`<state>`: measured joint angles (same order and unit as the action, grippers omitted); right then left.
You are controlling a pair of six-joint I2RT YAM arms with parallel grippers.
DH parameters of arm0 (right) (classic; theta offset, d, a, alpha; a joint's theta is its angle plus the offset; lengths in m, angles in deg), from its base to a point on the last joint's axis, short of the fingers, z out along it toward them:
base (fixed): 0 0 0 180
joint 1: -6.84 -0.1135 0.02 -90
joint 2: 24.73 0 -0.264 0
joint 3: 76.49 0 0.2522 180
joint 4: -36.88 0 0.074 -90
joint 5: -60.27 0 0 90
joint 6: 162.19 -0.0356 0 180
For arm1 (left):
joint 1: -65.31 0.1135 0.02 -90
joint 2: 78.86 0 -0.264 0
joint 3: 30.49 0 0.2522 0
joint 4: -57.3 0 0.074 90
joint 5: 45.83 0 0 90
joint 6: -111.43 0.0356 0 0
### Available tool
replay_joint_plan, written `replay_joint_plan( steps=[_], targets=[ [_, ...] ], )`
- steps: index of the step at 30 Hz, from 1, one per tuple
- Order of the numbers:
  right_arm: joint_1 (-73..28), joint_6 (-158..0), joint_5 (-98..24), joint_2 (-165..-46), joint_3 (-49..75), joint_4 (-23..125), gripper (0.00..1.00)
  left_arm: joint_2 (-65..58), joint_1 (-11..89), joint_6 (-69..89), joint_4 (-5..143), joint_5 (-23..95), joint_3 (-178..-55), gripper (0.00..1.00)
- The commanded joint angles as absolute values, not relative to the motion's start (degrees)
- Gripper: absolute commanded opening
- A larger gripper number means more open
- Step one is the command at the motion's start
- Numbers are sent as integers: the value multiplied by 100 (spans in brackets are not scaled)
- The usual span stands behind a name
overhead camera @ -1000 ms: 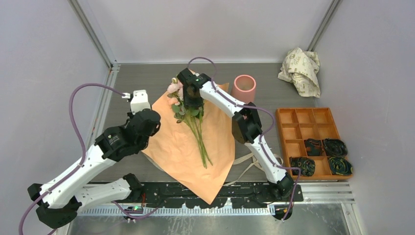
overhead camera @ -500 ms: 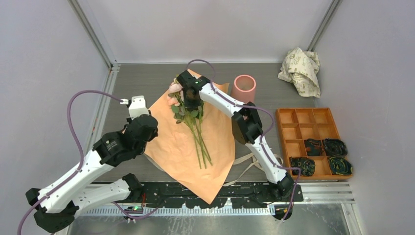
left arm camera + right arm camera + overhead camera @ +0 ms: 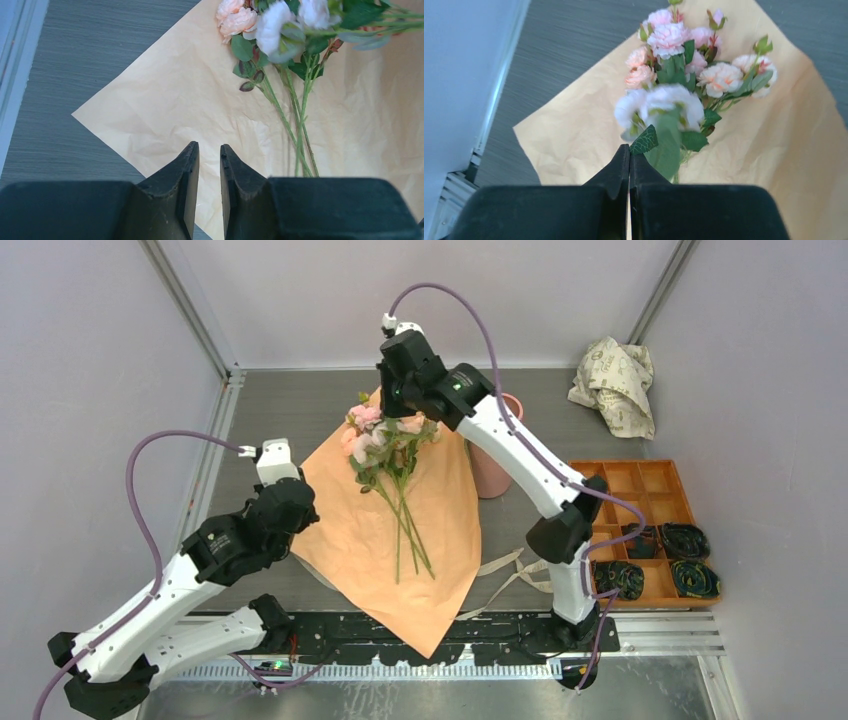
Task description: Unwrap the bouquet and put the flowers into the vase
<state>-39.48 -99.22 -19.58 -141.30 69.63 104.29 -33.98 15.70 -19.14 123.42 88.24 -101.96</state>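
Note:
The bouquet lies unwrapped: its orange wrapping paper [image 3: 440, 540] is spread flat on the table. My right gripper [image 3: 400, 412] [image 3: 629, 150] is shut on a leaf of a white-flowered stem, above the pink and peach blooms. Only that stem hangs raised while the other flowers lie on the paper. The pink vase [image 3: 488, 478] stands behind the right forearm, mostly hidden. My left gripper [image 3: 297, 512] [image 3: 209, 147] hovers over the paper's left corner, jaws narrowly open with nothing between them.
Beige ribbon [image 3: 505, 570] lies by the paper's right edge. An orange compartment tray [image 3: 625, 500] with dark coiled items [image 3: 660, 540] sits at the right. Crumpled cream printed paper [image 3: 615, 380] is at the back right corner.
The right gripper closed on a leaf of a white-flowered stem and rose, lifting only that stem off the paper. The left arm drew back slightly toward the near left.

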Motion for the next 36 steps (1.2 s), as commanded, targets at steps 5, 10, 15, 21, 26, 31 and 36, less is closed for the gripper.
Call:
replay_joint_plan(
  steps=[5,10,15,21,26,31,36],
  targets=[
    [-4039,-9539,-1880,-13514,7051,10947,1,-3457,1574,-2005,12170,8708,-10183,23],
    [-4272,-9911,-1876,-12757,5097,10746,1,-3508,1573,-2018,12062,8663,-10057,23],
    [-4437,-10380,-2122,-12090,3319,10572,3,-3398,1574,-1988,11952,8498,-9965,23],
    [-4730,-10369,-1929,-11974,2468,10662,51,-3262,1574,-1988,11721,8310,-9828,23],
    [-4755,-10195,-1686,-12275,2296,10569,66,-3144,1574,-1996,11714,8205,-9836,21],
    [-4751,-9961,-1422,-12788,2298,10312,68,-3229,1574,-2018,11786,8260,-9792,21],
    [-4599,-9551,-1299,-13519,2673,10189,70,-3280,1574,-2023,11777,8292,-9728,22]
  ],
)
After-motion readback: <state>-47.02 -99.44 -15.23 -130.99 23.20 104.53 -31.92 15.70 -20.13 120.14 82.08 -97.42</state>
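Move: The right hand, holding white roses high over the bouquet, is bound for a spot on the orange paper just right of the lower stems, about 14 cm back, 9 cm right and 24 cm below. The pink flower heads lie some 6 cm ahead, 2 cm left and 22 cm down; the vase stands 5 cm back and 19 cm to the right, its middle 15 cm below. From the left hand, that spot is 23 cm right, level fore-and-aft, 20 cm below. The right fingers let go of the white roses: still shut, they rise about 5 cm more, then swing swiftly down, back and right over the stems, opening wide near the end of the swing. Still open, the hand sinks straddling leaves on a stem, some 20 cm below its start, fingers tilted roughly 35 degrees to point down. The empty left hand eases 4 cm down and right. ##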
